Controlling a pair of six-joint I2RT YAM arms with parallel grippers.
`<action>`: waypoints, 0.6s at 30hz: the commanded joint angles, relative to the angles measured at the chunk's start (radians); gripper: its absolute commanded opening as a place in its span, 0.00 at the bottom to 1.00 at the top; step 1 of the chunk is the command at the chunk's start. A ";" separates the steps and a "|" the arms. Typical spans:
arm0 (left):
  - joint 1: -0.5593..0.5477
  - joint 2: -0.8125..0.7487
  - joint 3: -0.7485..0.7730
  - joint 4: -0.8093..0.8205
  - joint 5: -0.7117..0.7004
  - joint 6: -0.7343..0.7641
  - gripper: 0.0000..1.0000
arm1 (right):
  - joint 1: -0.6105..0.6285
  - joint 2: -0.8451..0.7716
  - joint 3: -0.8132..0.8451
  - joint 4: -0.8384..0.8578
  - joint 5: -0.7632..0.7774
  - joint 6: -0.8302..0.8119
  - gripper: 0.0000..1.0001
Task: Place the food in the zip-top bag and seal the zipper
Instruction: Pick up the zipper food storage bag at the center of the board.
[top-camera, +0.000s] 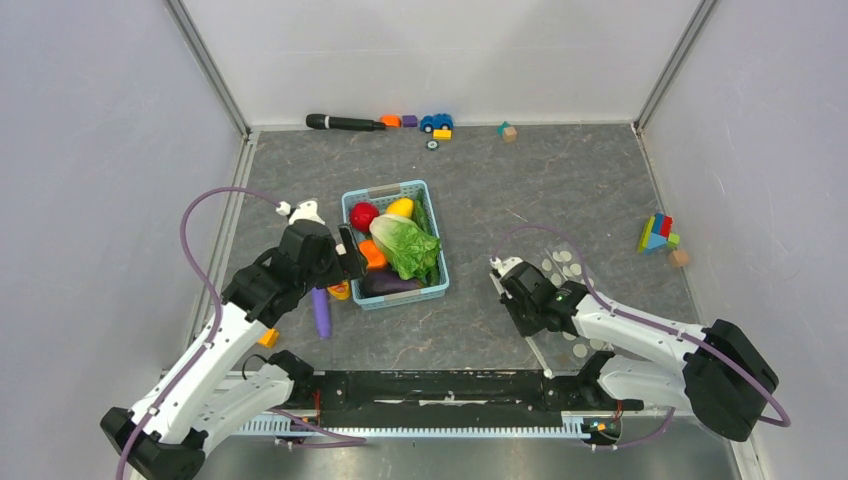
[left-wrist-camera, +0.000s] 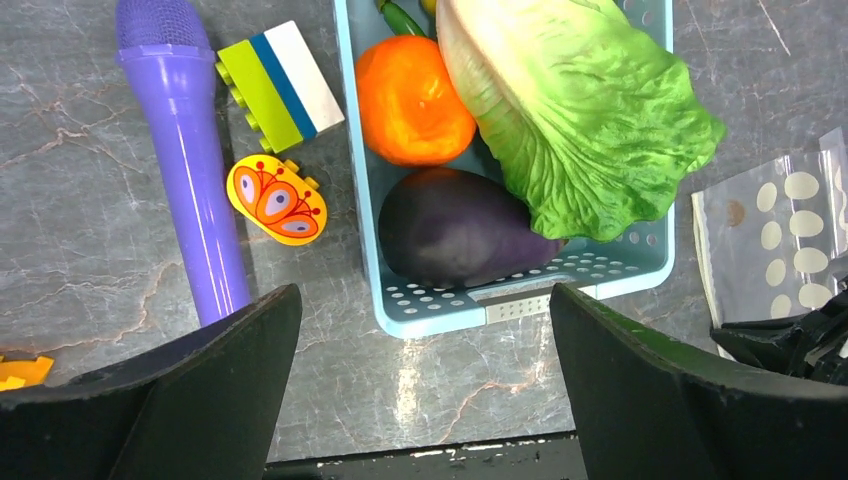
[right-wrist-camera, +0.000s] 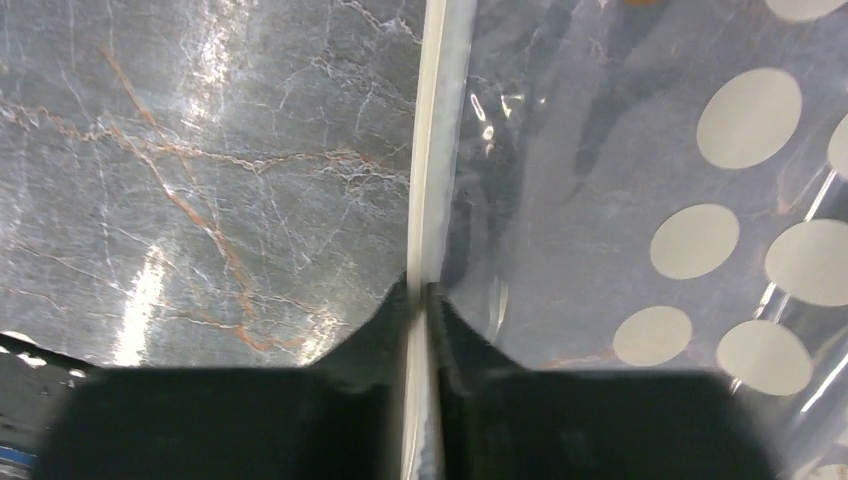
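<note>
The food lies in a light-blue basket (top-camera: 385, 188): green lettuce (top-camera: 405, 245), a red piece (top-camera: 363, 215), a yellow piece (top-camera: 400, 207), an orange piece (left-wrist-camera: 412, 100) and a dark purple eggplant (left-wrist-camera: 455, 228). My left gripper (left-wrist-camera: 422, 300) hangs open over the basket's near-left corner, nothing between its fingers. The zip-top bag (top-camera: 560, 265), clear with white dots, lies flat to the right of the basket. My right gripper (right-wrist-camera: 420, 290) is shut on the white zipper (right-wrist-camera: 432, 150) at the bag's left edge; the dotted film (right-wrist-camera: 620, 180) spreads to its right.
A purple rod (left-wrist-camera: 190, 150), a striped brick (left-wrist-camera: 280, 85) and a yellow butterfly piece (left-wrist-camera: 277, 200) lie just left of the basket. An orange wedge (top-camera: 267, 338) sits by the left arm. A black microphone (top-camera: 345, 123), toy car (top-camera: 436, 122) and blocks (top-camera: 658, 235) lie farther off.
</note>
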 joint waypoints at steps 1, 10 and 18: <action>-0.002 -0.020 0.023 0.050 -0.036 -0.001 1.00 | 0.004 -0.008 -0.002 0.041 0.036 0.011 0.05; -0.002 -0.002 0.019 0.128 0.079 0.030 1.00 | 0.001 -0.066 0.081 0.025 0.112 -0.025 0.00; -0.002 0.023 0.019 0.255 0.270 0.058 1.00 | 0.001 -0.126 0.202 0.016 0.170 -0.095 0.00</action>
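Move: The zip-top bag lies flat under the right hand, its white zipper edge already between the part-open fingertips and its middle about 8 cm to the right, 4 cm ahead and a centimetre lower. From the right hand, the food basket is some 15 cm ahead and 23 cm left; the toy blocks are about 18 cm ahead and 26 cm right. From the left hand the bag's middle is roughly 36 cm right, 5 cm back and 17 cm below. The right hand first finishes shutting its fingers on the bag's zipper edge, pinching the upper lip of the strip almost on the table, then lifts it by about 5 cm while carrying it nearly 4 cm forward, the fingertips swinging some 10 degrees outward. Meanwhile the left hand, still wide open and holding nothing, drifts 3 cm right over the basket and rises about 2 cm. ##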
